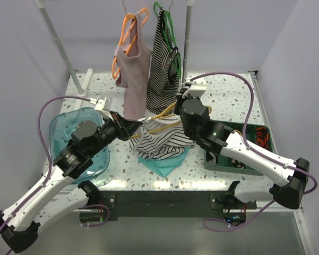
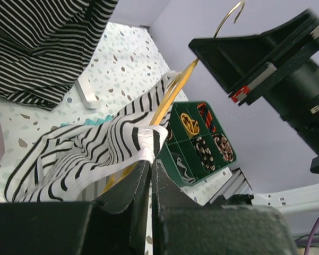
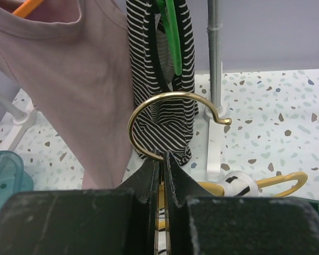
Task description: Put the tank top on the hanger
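Note:
The white tank top [image 1: 160,142] with thin black stripes hangs bunched above the table's middle, partly draped over the yellow hanger [image 1: 160,115]. My left gripper [image 1: 134,128] is shut on a white hem of the tank top [image 2: 95,149], lifting it beside the yellow hanger arm [image 2: 171,94]. The left gripper [image 2: 150,162] shows its jaws pressed together on the cloth. My right gripper [image 1: 179,101] holds the hanger upright. In the right wrist view the right gripper [image 3: 162,157] is shut on the base of the brass hook [image 3: 164,100]. A striped strap [image 3: 240,183] wraps the hanger's shoulder.
A dusty-pink top [image 1: 131,66] on an orange hanger and a dense striped top [image 1: 162,66] on a green hanger hang from the rack behind. A teal bowl [image 1: 69,133] sits left, a green compartment tray [image 1: 257,154] right. A teal cloth [image 1: 167,163] lies under the tank top.

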### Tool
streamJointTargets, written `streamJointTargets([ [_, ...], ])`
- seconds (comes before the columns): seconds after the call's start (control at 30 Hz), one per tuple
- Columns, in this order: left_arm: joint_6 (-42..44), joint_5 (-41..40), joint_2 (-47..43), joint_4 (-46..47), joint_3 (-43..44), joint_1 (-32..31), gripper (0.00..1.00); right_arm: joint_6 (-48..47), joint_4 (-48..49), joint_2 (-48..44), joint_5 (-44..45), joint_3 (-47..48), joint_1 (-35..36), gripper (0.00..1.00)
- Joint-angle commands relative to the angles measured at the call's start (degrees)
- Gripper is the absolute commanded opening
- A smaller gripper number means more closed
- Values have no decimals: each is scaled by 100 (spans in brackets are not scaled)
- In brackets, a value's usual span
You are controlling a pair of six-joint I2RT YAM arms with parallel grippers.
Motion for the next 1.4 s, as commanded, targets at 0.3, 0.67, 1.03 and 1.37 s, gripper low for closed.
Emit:
streamJointTargets([
  [0.3, 80, -876, -572, 139, 197, 24, 42, -225, 232, 226, 1, 895, 458, 0],
  [0.67, 2180, 115, 217, -1620, 2244, 16, 65, -410, -198, -108, -104, 1150, 617, 0],
  [1.03, 3315, 669, 1027, -2956, 2931, 7, 70, -331, -498, -301, -456, 1063, 617, 0],
  [1.37, 3552, 794, 1168, -3114, 2518, -28, 65, -199, -489, -310, -562, 895, 617, 0],
])
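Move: The striped tank top's strap is pinched in the left fingers right at the yellow hanger, whose left end lies about 4 cm left, 2 cm back and 5 cm below that hand. The tank top's body hangs roughly 10 cm to the right, level fore and aft, some 15 cm lower; the hung pink top is about 18 cm ahead, 3 cm left, at hand height. From the right hand, which grips the hanger's neck, the strap lies about 17 cm left, 8 cm back and slightly lower. The strap is drawn leftward and up a few centimetres along the hanger's left arm, then let go as the left fingers open wide; that hand rises to some 11 cm up, sinks most of the way back over the hanger and rolls about 30 degrees, left side up. Keeping its pinch on the neck, the right hand carries the hanger left, then up about 5 cm and back, turning slightly counter-clockwise. ##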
